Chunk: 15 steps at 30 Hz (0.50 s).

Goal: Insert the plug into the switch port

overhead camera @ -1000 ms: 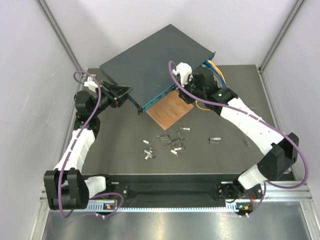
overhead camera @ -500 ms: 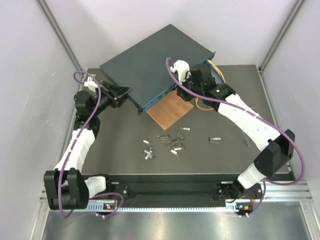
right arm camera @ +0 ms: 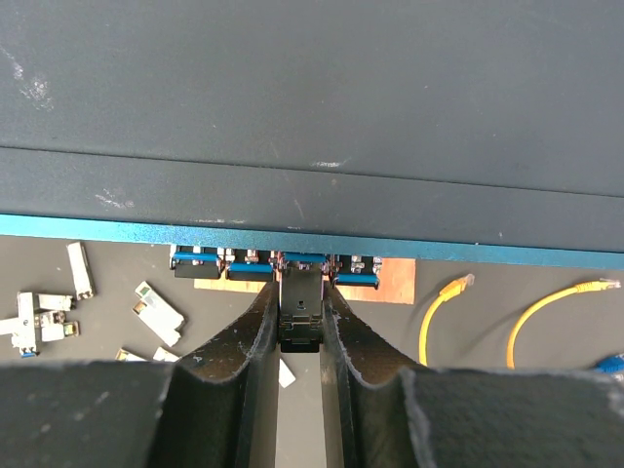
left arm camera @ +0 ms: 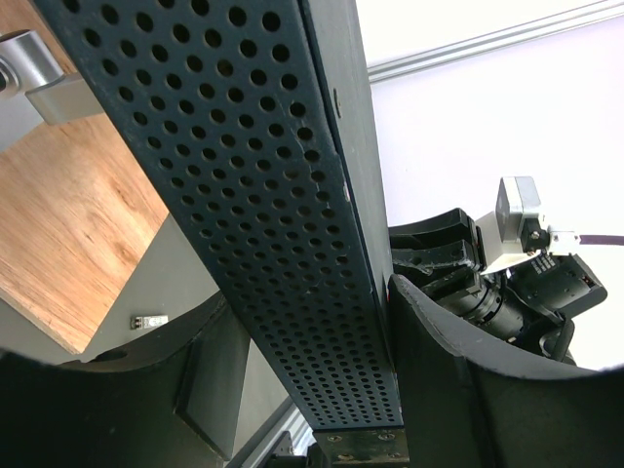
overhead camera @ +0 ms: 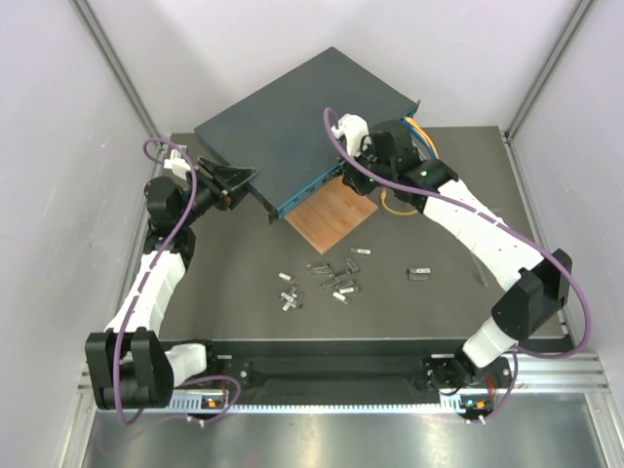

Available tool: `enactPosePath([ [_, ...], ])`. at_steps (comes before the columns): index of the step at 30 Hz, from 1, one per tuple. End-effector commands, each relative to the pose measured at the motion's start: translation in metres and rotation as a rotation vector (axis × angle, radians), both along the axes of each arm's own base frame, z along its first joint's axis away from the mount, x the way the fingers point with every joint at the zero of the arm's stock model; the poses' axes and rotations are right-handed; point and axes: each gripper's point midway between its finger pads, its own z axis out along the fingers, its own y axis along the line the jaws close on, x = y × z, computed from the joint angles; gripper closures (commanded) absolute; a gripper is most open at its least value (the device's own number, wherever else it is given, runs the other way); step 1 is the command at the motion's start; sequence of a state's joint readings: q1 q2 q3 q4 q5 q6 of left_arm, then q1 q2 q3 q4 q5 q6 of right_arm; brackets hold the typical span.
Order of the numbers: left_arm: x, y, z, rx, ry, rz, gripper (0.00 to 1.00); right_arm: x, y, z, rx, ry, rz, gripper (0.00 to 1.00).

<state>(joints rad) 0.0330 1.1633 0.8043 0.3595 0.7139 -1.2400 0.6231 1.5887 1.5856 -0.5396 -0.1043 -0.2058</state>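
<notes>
The switch (overhead camera: 292, 122) is a flat dark blue-grey box lying askew at the back, its teal front face (overhead camera: 310, 185) turned toward the table. My left gripper (overhead camera: 234, 180) clamps the switch's left corner. In the left wrist view the perforated side panel (left arm camera: 273, 195) runs between the jaws of that gripper (left arm camera: 322, 390). My right gripper (overhead camera: 343, 164) is at the front face, shut on the black plug (right arm camera: 300, 312). The plug's front end sits at a port in the teal strip (right arm camera: 195, 232), between sockets that hold blue-tabbed plugs (right arm camera: 200, 261).
A thin wooden board (overhead camera: 334, 213) lies under the switch's front edge. Several loose small modules (overhead camera: 331, 278) are scattered mid-table, and one more (overhead camera: 419, 273) lies to the right. Yellow cables (right arm camera: 439, 312) lie near the right arm, and blue and orange cables (overhead camera: 419, 132) leave the switch's right end.
My right arm has shifted a little left and closer to the switch's front face with the plug in its grip. The left arm and the switch have not moved.
</notes>
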Motion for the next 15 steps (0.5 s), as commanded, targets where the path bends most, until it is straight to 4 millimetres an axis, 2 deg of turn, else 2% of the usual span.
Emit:
enactPosePath([
  [1, 0.002, -0.001, 0.016, 0.050, -0.103, -0.003, 0.54, 0.008, 0.013, 0.051, 0.121, -0.147, 0.040, 0.87],
  [9, 0.003, 0.000, 0.016, 0.055, -0.104, -0.002, 0.54, -0.002, -0.013, 0.033, 0.051, -0.104, 0.020, 0.58],
  [15, 0.004, 0.000, 0.017, 0.062, -0.108, 0.000, 0.54, -0.006, -0.034, 0.012, 0.002, -0.048, 0.011, 0.49],
])
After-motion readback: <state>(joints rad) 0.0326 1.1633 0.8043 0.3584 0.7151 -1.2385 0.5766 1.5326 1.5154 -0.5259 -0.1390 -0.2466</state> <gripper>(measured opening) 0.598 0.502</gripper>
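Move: The plug is already between the right fingers and at the switch port, whose mouth lies about 2 cm ahead of the right hand, 2 cm left and 1 cm lower. The wooden board is some 16 cm below, about 2 cm ahead and 4 cm left; the yellow cable end lies 2 cm ahead, 11 cm right and 15 cm down. From the left hand the port is roughly 22 cm right, 3 cm ahead and 3 cm lower. Let go of the plug: spread the right fingers from nearly shut to about half open, and as they part, draw the hand off to the right by about 2 cm, away from the port, without turning the wrist. Keep the left gripper still, clamped on the left end of the switch. ##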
